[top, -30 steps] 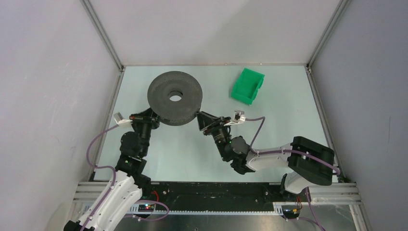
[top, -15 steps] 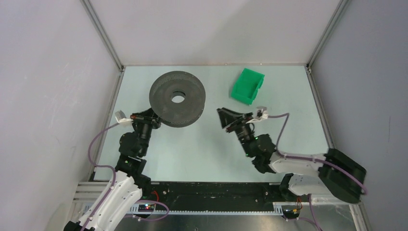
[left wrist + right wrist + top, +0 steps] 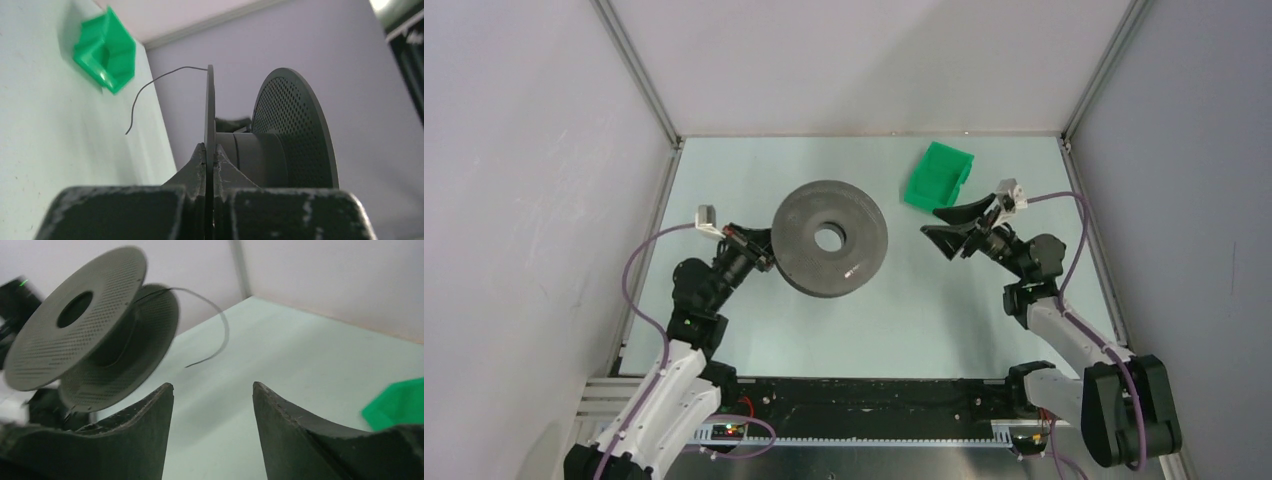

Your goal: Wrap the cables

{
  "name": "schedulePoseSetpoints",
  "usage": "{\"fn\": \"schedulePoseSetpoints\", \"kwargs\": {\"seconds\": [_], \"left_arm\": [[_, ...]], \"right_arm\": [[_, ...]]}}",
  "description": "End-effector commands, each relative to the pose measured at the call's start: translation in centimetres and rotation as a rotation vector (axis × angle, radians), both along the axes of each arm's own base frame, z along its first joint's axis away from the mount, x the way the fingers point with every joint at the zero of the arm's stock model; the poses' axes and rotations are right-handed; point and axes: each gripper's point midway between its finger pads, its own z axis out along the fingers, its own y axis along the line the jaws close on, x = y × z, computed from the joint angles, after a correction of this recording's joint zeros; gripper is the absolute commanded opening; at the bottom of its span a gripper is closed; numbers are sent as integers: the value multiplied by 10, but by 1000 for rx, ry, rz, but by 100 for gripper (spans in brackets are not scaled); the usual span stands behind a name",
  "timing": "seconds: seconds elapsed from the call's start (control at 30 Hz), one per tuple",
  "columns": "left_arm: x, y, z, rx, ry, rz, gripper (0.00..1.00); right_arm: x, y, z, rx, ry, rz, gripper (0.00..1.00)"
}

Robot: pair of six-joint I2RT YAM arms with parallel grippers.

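The cable [image 3: 150, 82] is one thin dark wire; its free end curls out from the rim of a black reel [image 3: 295, 130] and hangs in the air. It also shows in the right wrist view [image 3: 226, 327], arcing off the reel [image 3: 75, 335]. My left gripper [image 3: 210, 147] is shut on the reel's thin near flange and holds the reel [image 3: 804, 250] tilted over the table's middle. My left gripper [image 3: 762, 257] is at the reel's left edge. My right gripper [image 3: 941, 224] is open and empty, right of the reel and facing it [image 3: 212, 386].
A green bin [image 3: 938, 178] stands at the back right, just behind my right gripper; it also shows in the left wrist view [image 3: 105, 47] and the right wrist view [image 3: 400, 402]. Grey walls with metal frame posts close in the pale table [image 3: 904, 310].
My left gripper has carried the reel to the right, toward the table's middle. My right arm has swung away to the right, from beside the reel to near the green bin.
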Motion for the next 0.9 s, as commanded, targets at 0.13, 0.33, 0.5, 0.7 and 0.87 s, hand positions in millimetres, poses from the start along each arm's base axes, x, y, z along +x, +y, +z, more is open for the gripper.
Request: {"fn": "schedulePoseSetpoints", "kwargs": {"seconds": [0.13,0.33,0.5,0.7,0.87], "left_arm": [[-55,-50,50,203,-308,-460,0],[-67,-60,46,265,-341,-632,0],[-65,-63,40,272,-322,-666,0],[-61,-64,39,278,-321,-670,0],[-63,-64,39,284,-329,-682,0]], "right_arm": [[-60,31,17,-94,-145,481,66],[-65,41,11,-145,-163,607,66],[-70,48,7,-158,-179,642,66],[-76,53,-1,-161,-130,693,64],[-85,52,-2,-161,-59,738,63]]}}
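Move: The cable's loose end hangs under the forward right part of the spool, roughly 17 cm left of the right hand, 3 cm ahead and 9 cm below it. The spool's middle is some 21 cm to the right hand's left, 4 cm back and 3 cm higher; the green bin stands about 13 cm ahead, 6 cm right and 25 cm below. From the left hand, already gripping the lower flange, the cable end is about 17 cm right, 4 cm ahead and 9 cm below. The spool, still pinched by its lower flange, is carried about 6 cm back and as far right while the left wrist swings it some 40 degrees clockwise, its left side tipping up a little. Meanwhile the open right hand comes about 7 cm back and 5 cm left, towards the spool and its loose cable, turning some 40 degrees counter-clockwise; its fingers stay wide and grip nothing. ##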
